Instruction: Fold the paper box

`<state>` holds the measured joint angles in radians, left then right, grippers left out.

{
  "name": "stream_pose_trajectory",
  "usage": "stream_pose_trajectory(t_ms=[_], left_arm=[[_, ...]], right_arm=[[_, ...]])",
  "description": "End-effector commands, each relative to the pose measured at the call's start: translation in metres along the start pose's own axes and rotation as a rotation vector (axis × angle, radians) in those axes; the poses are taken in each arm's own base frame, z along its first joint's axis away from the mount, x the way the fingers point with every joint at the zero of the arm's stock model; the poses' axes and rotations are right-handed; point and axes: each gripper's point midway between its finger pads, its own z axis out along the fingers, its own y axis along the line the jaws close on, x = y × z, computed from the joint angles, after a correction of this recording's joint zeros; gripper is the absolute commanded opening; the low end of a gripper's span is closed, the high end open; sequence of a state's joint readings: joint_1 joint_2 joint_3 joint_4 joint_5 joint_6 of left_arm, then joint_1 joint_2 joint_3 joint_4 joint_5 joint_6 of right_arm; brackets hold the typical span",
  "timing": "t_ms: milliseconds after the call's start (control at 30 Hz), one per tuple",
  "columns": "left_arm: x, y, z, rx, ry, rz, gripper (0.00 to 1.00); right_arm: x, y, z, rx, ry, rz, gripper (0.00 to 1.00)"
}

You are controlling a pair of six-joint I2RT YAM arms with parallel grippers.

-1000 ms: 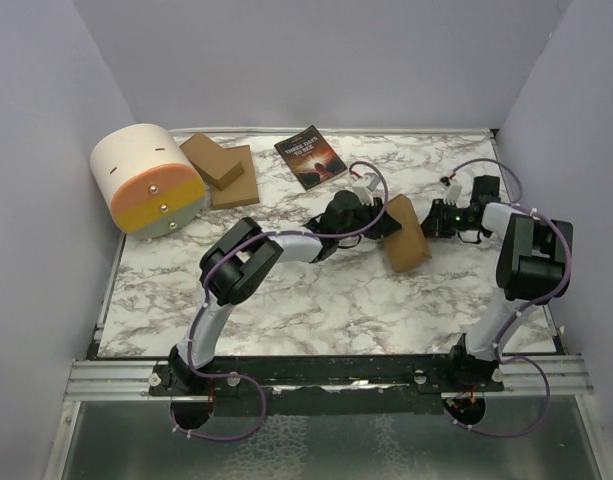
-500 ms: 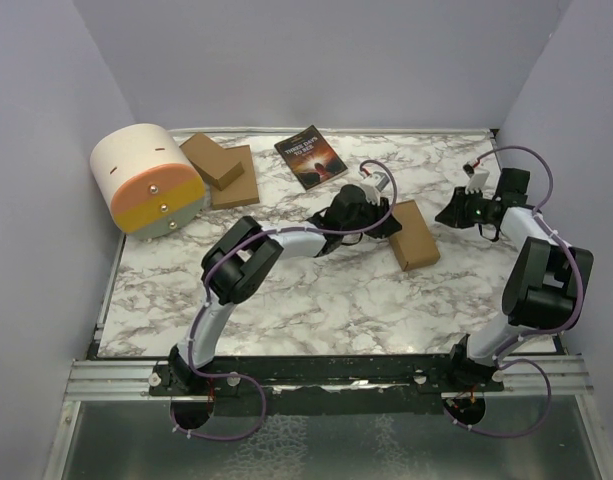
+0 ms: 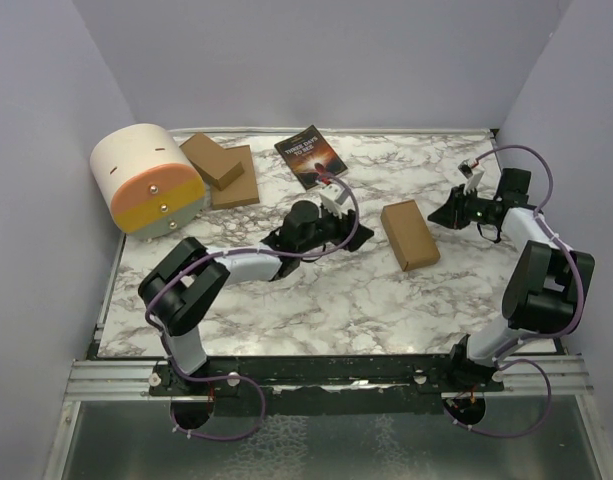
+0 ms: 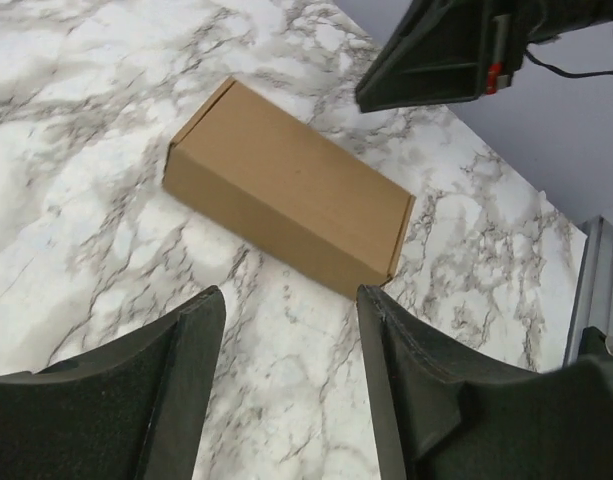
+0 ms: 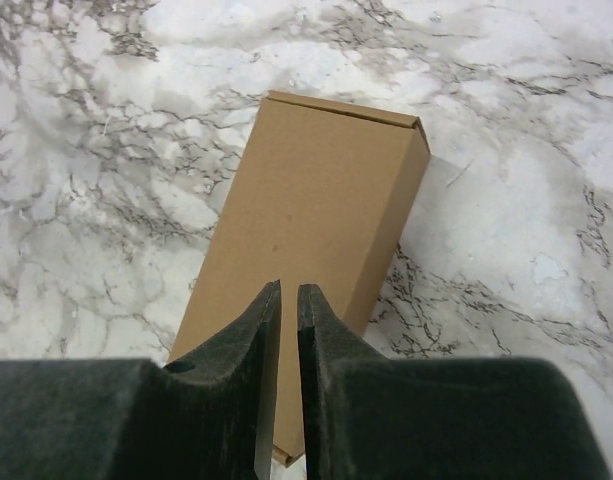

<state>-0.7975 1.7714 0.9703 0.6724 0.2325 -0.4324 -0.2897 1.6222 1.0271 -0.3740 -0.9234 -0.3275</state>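
Note:
The paper box (image 3: 409, 234) lies flat on the marble table as a closed brown brick-shaped carton, with nothing touching it. My left gripper (image 3: 358, 238) is open just to its left, a short gap away. In the left wrist view the box (image 4: 286, 200) sits beyond the open left gripper (image 4: 291, 295), with bare table between the fingers (image 4: 186, 340). My right gripper (image 3: 438, 214) hovers off the box's right far corner, shut and empty. In the right wrist view the box (image 5: 316, 220) lies below the right gripper (image 5: 289, 288), whose jaws are nearly touching.
A cream and orange drum-shaped object (image 3: 148, 180) stands at the back left. Beside it lies a stack of flat brown cardboard pieces (image 3: 221, 170). A dark-covered book (image 3: 310, 157) lies at the back centre. Walls close in the table on three sides.
My left gripper opened and drew back to the left. The box now lies flat. My right gripper rose and is still moving.

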Motion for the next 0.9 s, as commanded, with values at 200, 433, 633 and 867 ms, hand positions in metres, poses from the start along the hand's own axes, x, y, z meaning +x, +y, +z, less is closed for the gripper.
stream_pose_trajectory(t_ms=[200,433,633,867], left_arm=[[-0.004,0.052,-0.082,-0.078,-0.190,-0.198,0.66],[-0.018,0.062,-0.111,-0.220,-0.153,-0.059,0.70],[-0.061,0.043,-0.155,-0.207,-0.338,-0.027,0.98],[-0.084,0.042,-0.187,-0.284,-0.333,-0.048,0.99]], right_arm=[[-0.026,0.028,-0.019,-0.052,-0.080,-0.142,0.14],[-0.058,0.049,-0.044,0.003,-0.179,-0.309,0.15],[-0.094,0.080,-0.073,0.032,-0.291,-0.517,0.33],[-0.134,0.095,-0.102,0.128,-0.367,-0.625,0.91]])
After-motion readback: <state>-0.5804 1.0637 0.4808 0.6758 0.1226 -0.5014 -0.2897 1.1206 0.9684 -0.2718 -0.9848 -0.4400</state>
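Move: The closed paper box lies on the table about 15 cm to the right of the left hand, some 6 cm farther out and roughly 14 cm below. From the right hand, that box is about 6 cm to the left, about level fore and aft, and some 8 cm below. The book lies roughly 34 cm ahead of the left hand, 13 cm to its left and 16 cm below. Drawing off to its left, the empty left hand backs about 17 cm away from the box, first dipping some 7 cm, then climbing well above its starting height, turning about 20 degrees counter-clockwise and opening fully. The right hand rises about 15 cm off the box side with a slight pull back, tipping its fingers up some 35 degrees and opening from nearly shut towards the end. ##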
